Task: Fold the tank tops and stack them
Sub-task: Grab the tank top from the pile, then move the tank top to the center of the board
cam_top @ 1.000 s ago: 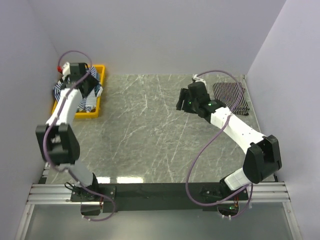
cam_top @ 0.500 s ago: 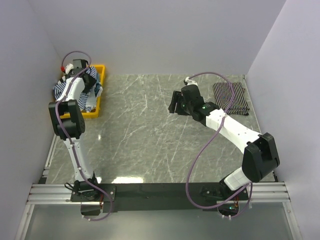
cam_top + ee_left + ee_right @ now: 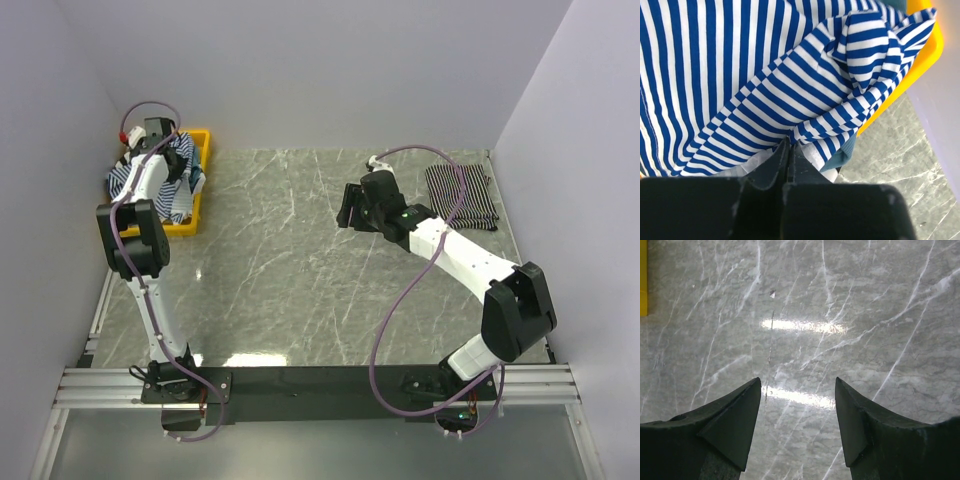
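My left gripper [image 3: 167, 148] is over the yellow bin [image 3: 200, 190] at the far left. In the left wrist view its jaws [image 3: 789, 148] are shut on a fold of a blue-and-white striped tank top [image 3: 765, 75], which drapes over the bin [image 3: 922, 55]. A bit of the teal top [image 3: 847, 154] shows under it. More striped fabric [image 3: 180, 170] fills the bin. A folded black tank top with thin white stripes [image 3: 461, 195] lies at the far right. My right gripper [image 3: 346, 205] is open and empty over bare table [image 3: 798, 380].
The grey marbled table [image 3: 290, 270] lies between the arms. Walls close in at the left, back and right. The bin's edge shows at the top left of the right wrist view [image 3: 642, 277].
The left arm has swung its elbow up and now stands tall by the bin, its gripper still at the striped fabric. The right gripper has moved left, away from the folded black top.
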Controlling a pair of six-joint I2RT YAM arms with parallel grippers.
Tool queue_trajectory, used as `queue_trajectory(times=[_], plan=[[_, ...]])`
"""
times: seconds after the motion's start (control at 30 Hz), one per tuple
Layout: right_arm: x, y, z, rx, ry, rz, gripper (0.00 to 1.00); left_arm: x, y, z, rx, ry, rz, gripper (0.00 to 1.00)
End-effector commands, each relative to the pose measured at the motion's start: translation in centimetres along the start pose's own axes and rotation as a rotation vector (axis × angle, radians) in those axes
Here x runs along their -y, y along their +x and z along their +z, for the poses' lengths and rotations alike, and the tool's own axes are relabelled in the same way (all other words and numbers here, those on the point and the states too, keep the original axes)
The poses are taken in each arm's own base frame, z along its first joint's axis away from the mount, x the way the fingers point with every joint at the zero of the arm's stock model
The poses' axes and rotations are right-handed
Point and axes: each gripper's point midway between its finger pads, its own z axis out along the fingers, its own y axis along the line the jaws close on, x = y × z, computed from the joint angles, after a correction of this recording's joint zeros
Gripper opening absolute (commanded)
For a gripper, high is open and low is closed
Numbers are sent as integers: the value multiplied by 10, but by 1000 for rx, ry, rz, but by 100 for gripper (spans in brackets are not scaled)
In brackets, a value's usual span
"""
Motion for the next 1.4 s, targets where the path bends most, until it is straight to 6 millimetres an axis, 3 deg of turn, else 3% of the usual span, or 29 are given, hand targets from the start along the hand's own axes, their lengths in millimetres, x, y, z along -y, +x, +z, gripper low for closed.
queue_trajectory(times=[0.0,0.23,0.37,0.43,0.47,0.53,0.57,0.63,0.67,0.73,0.77,0.83,0.87,0.93,0.97,1.03,1.07,1.2,1.23,1.3,1.33,1.37], plan=[[-6,-9,0,35,-14,-3,67,28,-53,-37,121,93,-38,1],[-10,-15,-3,46,-18,-8,67,57,-121,-111,285,211,-57,1],[-14,-21,-5,57,-22,-13,67,73,-154,-177,385,322,-68,1],[-16,-23,-6,58,-26,-17,67,79,-161,-200,405,372,-59,1],[-19,-27,-7,67,-33,-18,67,84,-169,-224,432,418,-63,1],[-20,-29,-8,70,-31,-19,67,91,-172,-248,457,466,-40,0],[-22,-34,-10,81,-36,-19,67,101,-173,-276,476,525,-30,1],[-24,-39,-13,93,-34,-24,67,109,-171,-305,500,578,-1,0],[-25,-44,-16,105,-37,-24,67,119,-166,-333,519,630,10,1],[-28,-49,-22,123,-45,-29,67,128,-159,-362,538,687,34,1],[-29,-53,-24,132,-48,-26,67,137,-150,-389,544,737,40,1],[-32,-58,-32,150,-62,-25,67,144,-141,-417,551,795,54,1],[-32,-58,-33,154,-64,-24,67,151,-129,-442,544,852,66,0],[-34,-64,-43,181,-82,-20,67,156,-119,-466,555,893,77,1],[-35,-62,-45,182,-88,-19,67,162,-105,-489,540,949,83,1],[-35,-64,-55,206,-103,-13,67,164,-95,-508,544,977,86,1],[-36,-66,-59,216,-112,-10,67,168,-80,-527,518,1029,89,1],[-33,-67,-77,260,-125,8,67,176,-34,-551,448,1100,97,1],[-30,-65,-83,270,-123,14,67,180,-12,-546,408,1098,117,1],[-24,-65,-89,293,-107,32,67,186,9,-538,341,1108,104,1],[-19,-62,-93,300,-103,37,67,189,32,-522,283,1102,134,1],[-15,-60,-94,302,-91,44,67,191,42,-516,252,1107,139,1]])
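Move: The left hand already has a blue-striped tank top pinched at the yellow bin; the bin's middle lies about 5 cm back, 4 cm left and 7 cm below. The clear middle of the table, where the top is headed, is some 38 cm to its right, 22 cm back and 10 cm lower. The folded stack sits roughly 75 cm right, 8 cm back. From the right hand, the table's middle is about 5 cm left, 3 cm back and 16 cm down. Keeping its pinch on the striped tank top, the left hand hoists it steeply out of the bin, about 45 cm in all, then swings some 30 cm right and 20 cm back over the open table while the fingers tip up past level and turn clockwise. Late on, the right hand rises about 10 cm, easing slightly back, fingers still open. ##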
